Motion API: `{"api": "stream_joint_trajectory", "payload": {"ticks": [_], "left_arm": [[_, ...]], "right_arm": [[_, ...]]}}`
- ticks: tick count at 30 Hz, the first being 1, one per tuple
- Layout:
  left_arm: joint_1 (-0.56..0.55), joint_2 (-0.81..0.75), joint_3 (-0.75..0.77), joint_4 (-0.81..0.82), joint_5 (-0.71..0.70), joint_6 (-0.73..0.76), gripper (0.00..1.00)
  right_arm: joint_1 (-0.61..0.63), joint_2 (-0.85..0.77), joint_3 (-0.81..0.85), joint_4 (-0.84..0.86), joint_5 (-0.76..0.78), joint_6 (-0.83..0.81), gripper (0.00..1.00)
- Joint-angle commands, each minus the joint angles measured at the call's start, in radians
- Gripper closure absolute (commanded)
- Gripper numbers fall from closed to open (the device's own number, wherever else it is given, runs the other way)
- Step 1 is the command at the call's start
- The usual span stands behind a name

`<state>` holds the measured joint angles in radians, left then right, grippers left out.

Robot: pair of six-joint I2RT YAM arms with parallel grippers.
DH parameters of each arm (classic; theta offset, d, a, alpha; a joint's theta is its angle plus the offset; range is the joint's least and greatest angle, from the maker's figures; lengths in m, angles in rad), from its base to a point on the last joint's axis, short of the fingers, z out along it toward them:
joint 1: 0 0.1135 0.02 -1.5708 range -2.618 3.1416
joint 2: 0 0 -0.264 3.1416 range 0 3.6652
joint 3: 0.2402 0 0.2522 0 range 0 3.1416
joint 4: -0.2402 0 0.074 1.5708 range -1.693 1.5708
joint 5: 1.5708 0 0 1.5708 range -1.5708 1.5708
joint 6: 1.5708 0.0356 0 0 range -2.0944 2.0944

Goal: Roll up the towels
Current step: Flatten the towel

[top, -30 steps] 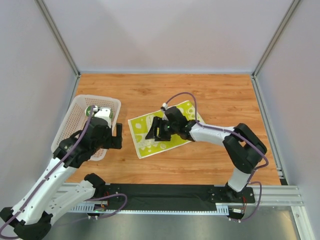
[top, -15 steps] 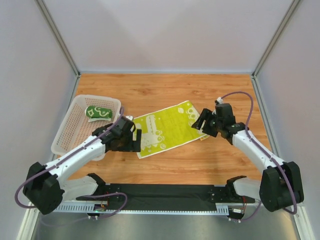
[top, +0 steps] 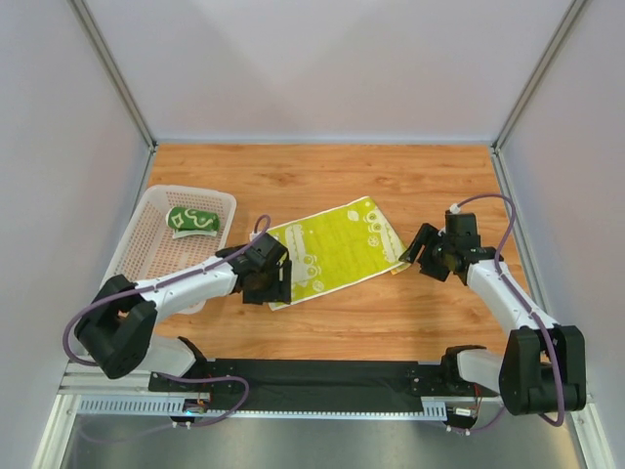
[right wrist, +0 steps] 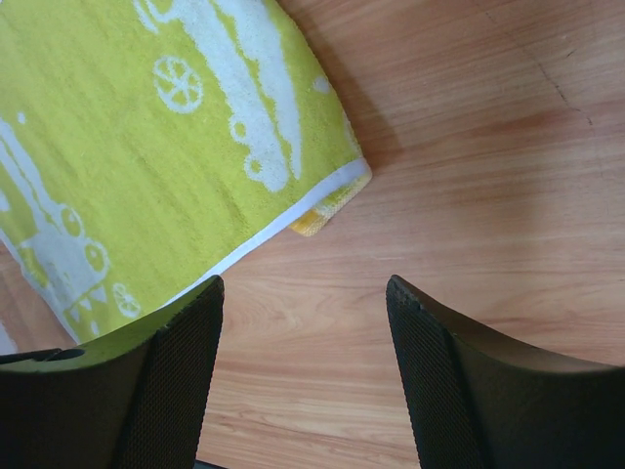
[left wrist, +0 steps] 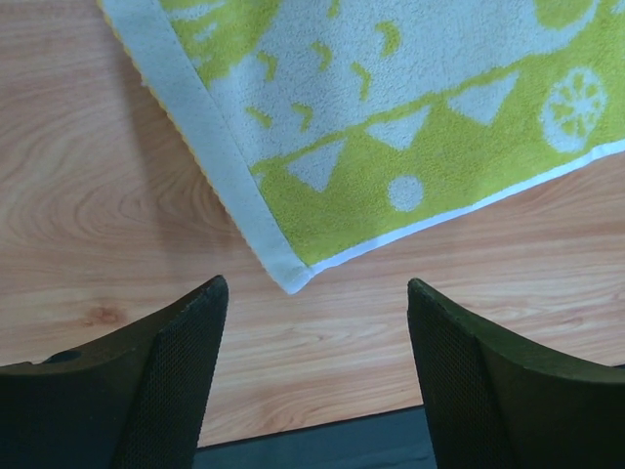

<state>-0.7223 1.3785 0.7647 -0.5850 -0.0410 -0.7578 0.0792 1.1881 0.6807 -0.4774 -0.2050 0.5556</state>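
Note:
A lime-green towel with white patches (top: 332, 252) lies spread flat in the middle of the table. Its near left corner (left wrist: 293, 278) shows just ahead of my left gripper (top: 276, 283), which is open and empty. Beside the towel's right corner (right wrist: 337, 195) my right gripper (top: 422, 256) hovers open, nothing between its fingers, over bare wood. A yellow underside peeks out at that corner. The dark green towel (top: 191, 219) sits rolled up inside the basket.
A white perforated basket (top: 146, 244) stands at the left of the wooden table (top: 391, 313). Grey walls close in the left, back and right sides. A black rail (top: 322, 376) runs along the near edge.
The left arm swung from the basket to the yellow towel's near left corner. The right arm drew back from the towel's middle to its right corner. The rolled green towel now shows in the basket.

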Motion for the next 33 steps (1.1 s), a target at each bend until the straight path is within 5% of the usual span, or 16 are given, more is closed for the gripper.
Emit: {"api": "stream_joint_trajectory", "payload": {"ticks": [1,21,25,28,33], "left_arm": [[-0.017,0.011,-0.024,0.028,-0.022,-0.077,0.21],[-0.045,0.172,0.024,0.004,-0.094,-0.074,0.59],[-0.072,0.244,0.051,-0.044,-0.151,-0.074,0.75],[-0.088,0.301,0.074,-0.073,-0.175,-0.072,1.0],[-0.1,0.266,0.108,-0.085,-0.16,-0.049,1.0]], "right_arm": [[-0.004,-0.021,0.006,0.0,-0.025,-0.02,0.31],[-0.01,-0.001,0.014,-0.012,-0.036,-0.028,0.32],[-0.012,0.01,0.016,-0.01,-0.042,-0.026,0.32],[-0.012,0.013,0.016,-0.01,-0.043,-0.026,0.32],[-0.016,0.015,0.01,-0.006,-0.03,-0.025,0.32]]}}
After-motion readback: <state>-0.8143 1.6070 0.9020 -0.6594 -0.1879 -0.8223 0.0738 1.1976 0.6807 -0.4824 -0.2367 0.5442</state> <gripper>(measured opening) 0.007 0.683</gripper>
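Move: The towel's near left corner lies just under the left hand: some 3 cm below, about 1 cm back and level sideways, between the open fingers. The towel's right corner, with a bit tucked under it, is about 27 cm right and 8 cm ahead. The basket's middle is about 22 cm left and 11 cm ahead, and the rolled green towel in it 17 cm left and 17 cm ahead. From the right hand, the near left corner lies about 32 cm left, 10 cm back and 6 cm below. The left fingertips pinch the towel's near left corner, going from wide open to shut. The hand sinks about 2.5 cm onto it, first easing back 1 cm, then creeping nearly 2 cm forward and slightly right while the fingers close. Near the end the wrist rolls some 10 degrees, its left side rising. ##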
